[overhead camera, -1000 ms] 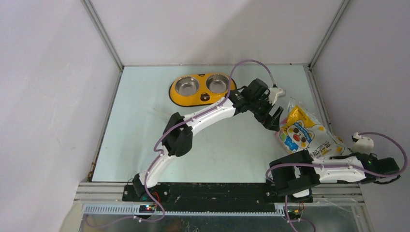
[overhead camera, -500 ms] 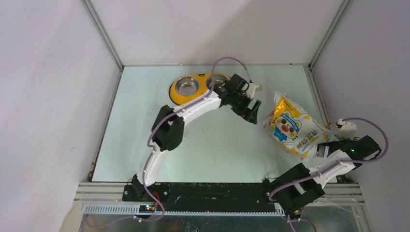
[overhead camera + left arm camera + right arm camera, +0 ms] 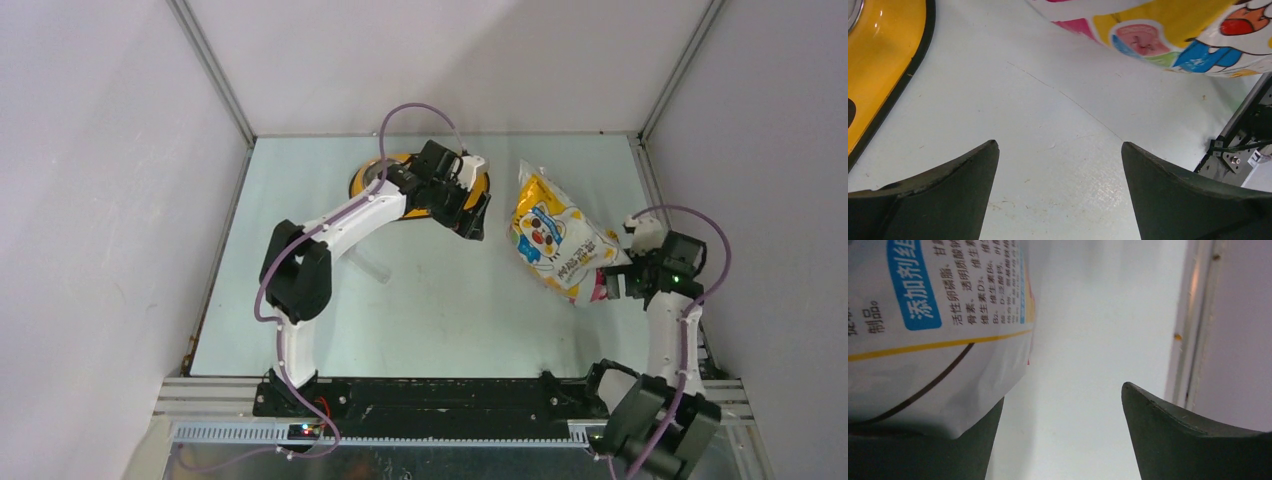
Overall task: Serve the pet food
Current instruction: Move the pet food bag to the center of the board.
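Note:
The pet food itself is hidden; only its yellow-white cartoon bag shows, lying tilted on the table right of centre. My right gripper sits at the bag's pink lower end, open. In the right wrist view the bag lies over the left finger and the gap of the right gripper holds nothing. My left gripper hovers open over the right end of the yellow double bowl. Its wrist view shows the left gripper above bare table, between the bowl and the bag.
A clear plastic scoop lies on the table beside the left arm's forearm. The metal frame rail and the right wall run close behind my right gripper. Walls enclose the table on the left, back and right.
The left arm has swung left, from beside the bag to over the bowl. The right arm has come forward and left, and the bag has shifted left toward the table's middle.

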Available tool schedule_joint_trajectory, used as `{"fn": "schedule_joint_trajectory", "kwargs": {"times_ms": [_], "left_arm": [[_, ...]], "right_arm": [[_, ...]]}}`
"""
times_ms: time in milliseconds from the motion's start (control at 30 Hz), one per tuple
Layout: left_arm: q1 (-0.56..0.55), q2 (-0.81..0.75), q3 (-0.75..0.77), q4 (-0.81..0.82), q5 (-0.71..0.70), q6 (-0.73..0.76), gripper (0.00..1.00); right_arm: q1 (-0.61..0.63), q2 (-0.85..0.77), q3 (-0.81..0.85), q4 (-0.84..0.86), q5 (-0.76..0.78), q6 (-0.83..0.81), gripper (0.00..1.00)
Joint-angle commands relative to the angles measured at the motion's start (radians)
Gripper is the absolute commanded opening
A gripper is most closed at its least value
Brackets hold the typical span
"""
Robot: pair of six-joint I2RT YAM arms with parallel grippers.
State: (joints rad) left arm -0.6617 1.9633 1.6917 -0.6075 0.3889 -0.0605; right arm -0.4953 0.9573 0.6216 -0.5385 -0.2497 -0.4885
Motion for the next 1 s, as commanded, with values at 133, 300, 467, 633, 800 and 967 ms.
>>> {"fn": "schedule_joint_trajectory", "kwargs": {"times_ms": [133, 300, 467, 633, 800, 967], "left_arm": [[-0.006, -0.040, 0.002, 0.017, -0.043, 0.047, 1.00], [-0.003, -0.044, -0.023, 0.052, -0.049, 0.037, 1.00], [-0.002, -0.042, -0.013, 0.053, -0.046, 0.045, 1.00], [0.016, -0.068, 0.012, -0.011, -0.050, 0.114, 1.00], [0.059, -0.128, -0.042, 0.023, -0.051, 0.135, 1.00], [0.059, -0.137, -0.101, 0.092, -0.040, 0.074, 1.00]], "right_arm": [[0.247, 0.179, 0.145, 0.007, 0.017, 0.127, 0.91], [0.339, 0.224, 0.186, 0.017, 0.063, 0.159, 0.91], [0.366, 0.219, 0.223, 0.007, 0.088, 0.187, 0.91], [0.348, 0.163, 0.261, -0.080, 0.192, 0.181, 0.91], [0.213, 0.035, 0.283, -0.163, 0.231, 0.111, 0.92], [0.072, -0.028, 0.334, -0.197, 0.221, 0.075, 0.93]]}}
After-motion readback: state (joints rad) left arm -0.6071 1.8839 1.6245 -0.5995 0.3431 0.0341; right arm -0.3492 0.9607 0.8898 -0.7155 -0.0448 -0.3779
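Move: Against the near right end of the pet food bag, the open right hand has the bag's middle about 14 cm ahead, 14 cm to its left and 4 cm lower. The yellow double bowl stands some 37 cm left of the bag's middle and 17 cm farther out; the board's right edge runs about 17 cm to this hand's right, level with it. From the left hand, the bag lies about 3 cm ahead, 21 cm to the right and 9 cm below. Pushing on with its left finger against the bag's near right end, the open right hand goes about 7 cm left and 4 cm forward, turning some 10 degrees counter-clockwise. It then comes free, swinging back to the right while climbing about 8 cm. The left hand, open and clear of the bag, finally drifts some 4 cm left. ##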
